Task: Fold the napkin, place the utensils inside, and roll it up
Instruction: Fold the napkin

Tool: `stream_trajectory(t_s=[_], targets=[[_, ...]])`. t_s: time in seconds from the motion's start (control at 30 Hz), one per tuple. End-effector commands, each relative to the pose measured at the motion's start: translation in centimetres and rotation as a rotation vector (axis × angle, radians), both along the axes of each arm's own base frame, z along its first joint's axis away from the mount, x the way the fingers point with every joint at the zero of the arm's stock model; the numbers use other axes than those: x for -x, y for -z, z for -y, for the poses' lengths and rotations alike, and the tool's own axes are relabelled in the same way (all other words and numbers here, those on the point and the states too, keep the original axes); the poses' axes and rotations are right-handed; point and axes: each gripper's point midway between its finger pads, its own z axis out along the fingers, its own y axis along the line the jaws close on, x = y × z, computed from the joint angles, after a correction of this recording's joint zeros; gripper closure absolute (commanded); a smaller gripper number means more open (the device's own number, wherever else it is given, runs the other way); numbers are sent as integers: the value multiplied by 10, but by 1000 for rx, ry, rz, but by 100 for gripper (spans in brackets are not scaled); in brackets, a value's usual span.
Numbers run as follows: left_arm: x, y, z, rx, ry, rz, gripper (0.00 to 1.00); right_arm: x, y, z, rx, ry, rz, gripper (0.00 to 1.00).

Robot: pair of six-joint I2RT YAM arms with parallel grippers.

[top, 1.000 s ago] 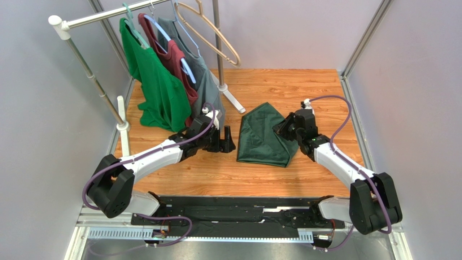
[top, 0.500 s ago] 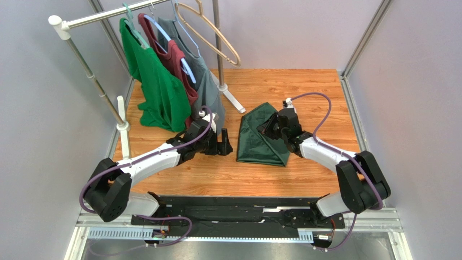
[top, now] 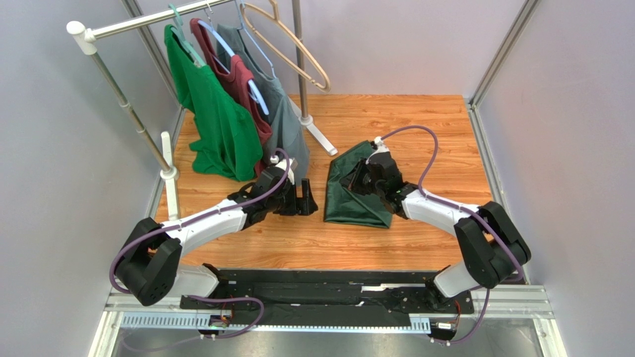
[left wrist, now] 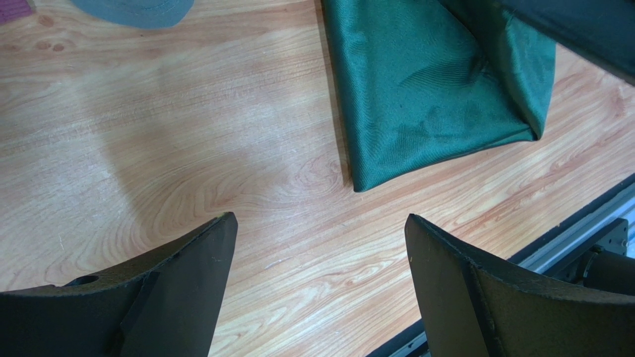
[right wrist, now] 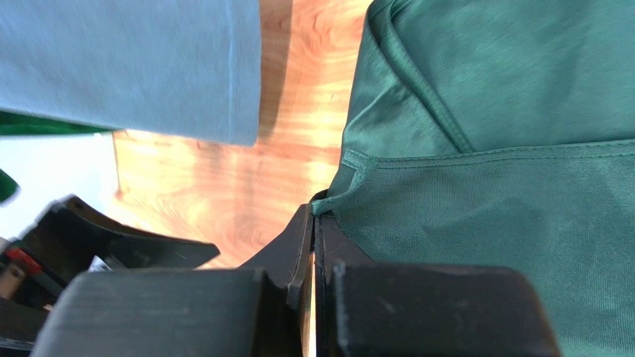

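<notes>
The dark green napkin (top: 356, 202) lies partly folded on the wooden table (top: 417, 126). My right gripper (top: 355, 181) hovers over its middle, shut on a hemmed corner of the napkin (right wrist: 514, 216), which it holds lifted over the rest of the cloth. In the right wrist view the corner sits pinched at the tips of that gripper (right wrist: 315, 213). My left gripper (top: 305, 199) is open just left of the napkin, low over bare wood. The left wrist view shows this gripper (left wrist: 320, 219) empty, with the napkin (left wrist: 425, 82) ahead. The utensils are out of view.
A clothes rack at the back left holds a bright green shirt (top: 212, 111), a maroon shirt (top: 242, 85), a grey-green shirt (top: 285, 119) and an empty hanger (top: 298, 52). The rack's foot (top: 322, 138) rests near the napkin's far corner. Grey walls enclose the table.
My right gripper has carried the napkin's corner leftward, across the cloth. The napkin's right side has folded over. My left gripper has drifted slightly left and stayed open.
</notes>
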Motion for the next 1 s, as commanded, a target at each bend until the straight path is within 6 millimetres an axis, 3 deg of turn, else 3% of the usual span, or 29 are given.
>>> stream_trajectory(t_s=[0.0, 0.7, 0.97], targets=[[-7, -14, 3, 51, -21, 41, 8, -3, -9, -17, 22, -70, 88, 100], [-8, -8, 1, 46, -38, 28, 8, 33, 33, -50, 262, -274, 108, 100], [-9, -6, 0, 42, -42, 27, 8, 39, 40, -47, 351, -277, 129, 100]])
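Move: Just left and back from the right hand lies the spot for its pinched corner of the napkin flap: the napkin's left border, about 5 cm back, 5 cm left and 7 cm below. The napkin's near-left corner lies some 9 cm back and 6 cm left of this hand, and the grey shirt's hem roughly 12 cm left and 2 cm ahead. From the left hand, that border spot is about 6 cm right, 2 cm ahead and 6 cm below. Keeping its fingers shut on the flap's corner, the right hand brings it back towards the robot, down and to the left, roughly 5 cm each way, over the folded napkin towards its left border; the sinking gets steeper after the first half, then eases. The wrist meanwhile turns counter-clockwise and rolls its left side down, each by nearly 20 degrees. ##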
